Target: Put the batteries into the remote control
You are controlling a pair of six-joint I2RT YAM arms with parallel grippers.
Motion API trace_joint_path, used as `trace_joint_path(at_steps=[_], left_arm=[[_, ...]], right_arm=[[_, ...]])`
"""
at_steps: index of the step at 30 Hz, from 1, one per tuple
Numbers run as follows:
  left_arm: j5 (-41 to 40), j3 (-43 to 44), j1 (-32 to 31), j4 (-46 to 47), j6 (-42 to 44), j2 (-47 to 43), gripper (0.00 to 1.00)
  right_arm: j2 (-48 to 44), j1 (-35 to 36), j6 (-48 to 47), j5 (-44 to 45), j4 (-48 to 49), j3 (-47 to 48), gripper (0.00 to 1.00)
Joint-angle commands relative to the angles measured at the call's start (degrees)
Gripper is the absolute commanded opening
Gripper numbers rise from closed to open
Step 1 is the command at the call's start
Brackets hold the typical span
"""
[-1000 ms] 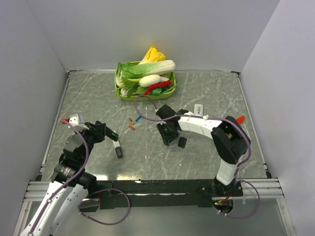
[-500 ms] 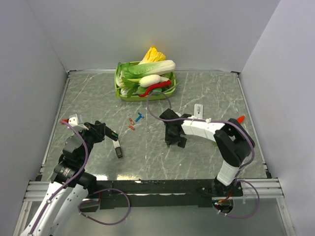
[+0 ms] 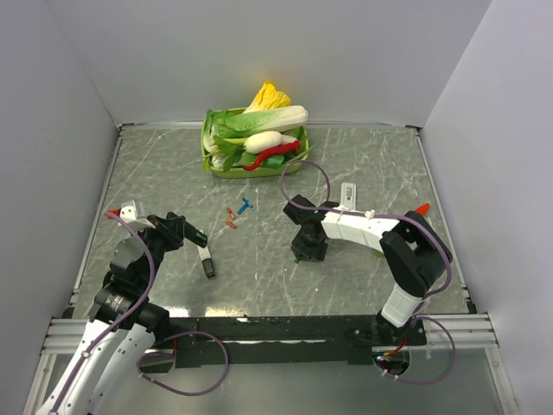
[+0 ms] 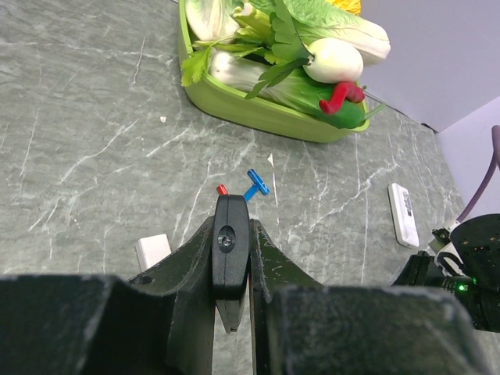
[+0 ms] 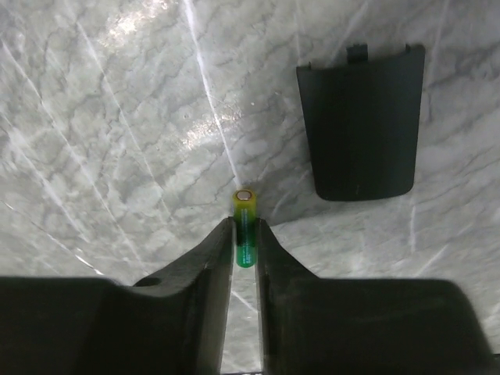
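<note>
My left gripper (image 3: 197, 240) is shut on a black remote control (image 4: 229, 250), held edge-on between its fingers; from above the remote (image 3: 207, 262) points toward the near edge. My right gripper (image 5: 244, 234) is shut on a green battery with a yellow tip (image 5: 244, 223), just above the marble table. In the top view the right gripper (image 3: 308, 251) is near the table's middle. The black battery cover (image 5: 361, 121) lies flat just right of it. Two red batteries (image 3: 231, 218) and a small blue T-shaped piece lie loose between the arms; the left wrist view shows the blue piece (image 4: 255, 183) too.
A green tray (image 3: 235, 171) heaped with vegetables and a red chilli stands at the back. A white remote (image 3: 348, 192) lies behind the right arm. Grey walls close in the table on three sides.
My right gripper has shifted right and toward the near edge and has closed on the green battery. The left arm and its remote have not moved.
</note>
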Motion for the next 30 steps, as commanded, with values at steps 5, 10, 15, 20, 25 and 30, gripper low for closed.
trace_joint_path(at_steps=[5,10,15,20,25,30], left_arm=[[-1.2,1.9,0.2,2.7,0.8,-1.0,0.01],[-1.4,1.9,0.2,2.7,0.8,-1.0,0.01],[-1.5,1.9,0.2,2.7,0.8,-1.0,0.01],[-1.8,1.8,0.2,2.6,0.8,-1.0,0.01],[-1.8,1.8,0.2,2.5,0.8,-1.2,0.01],[-1.9,1.6,0.2,2.5,0.7,-1.6,0.01]], right_arm=[[-1.7,-0.3,4.9,-2.3,-0.1,1.4,0.49],[-6.3,-0.3,2.9,-2.0,-0.6,1.8,0.66],[-12.7,-0.3,-8.9,-2.0,0.4,2.6,0.88],[-17.4,-0.2,-33.4,0.0,-0.4,5.5,0.93],[-20.0,-0.3,-65.5,-8.7,3.5,4.7,0.95],[-17.4,-0.3,-92.0,-15.7,2.1,3.6,0.98]])
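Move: The green battery lies right at the right hand's fingertips, flanked by them and roughly 1 cm under the hand point. The black battery cover is about 6 cm to the right and 1 cm farther out; the white remote is some 12 cm right and 16 cm ahead, and the red batteries about 16 cm left and 9 cm ahead. From the idle left hand, the green battery is roughly 28 cm right, 1 cm back and 21 cm below. Staying low beside the green battery at first, the right hand spreads its fingers from a narrow gap to almost fully open, leaving the battery free on the table between them. It then rises away from it, slowly at first and then quickly, about 12 cm nearly straight up, while the wrist turns some 60 degrees counter-clockwise and tilts so the fingertips swing out forward and to the left. ##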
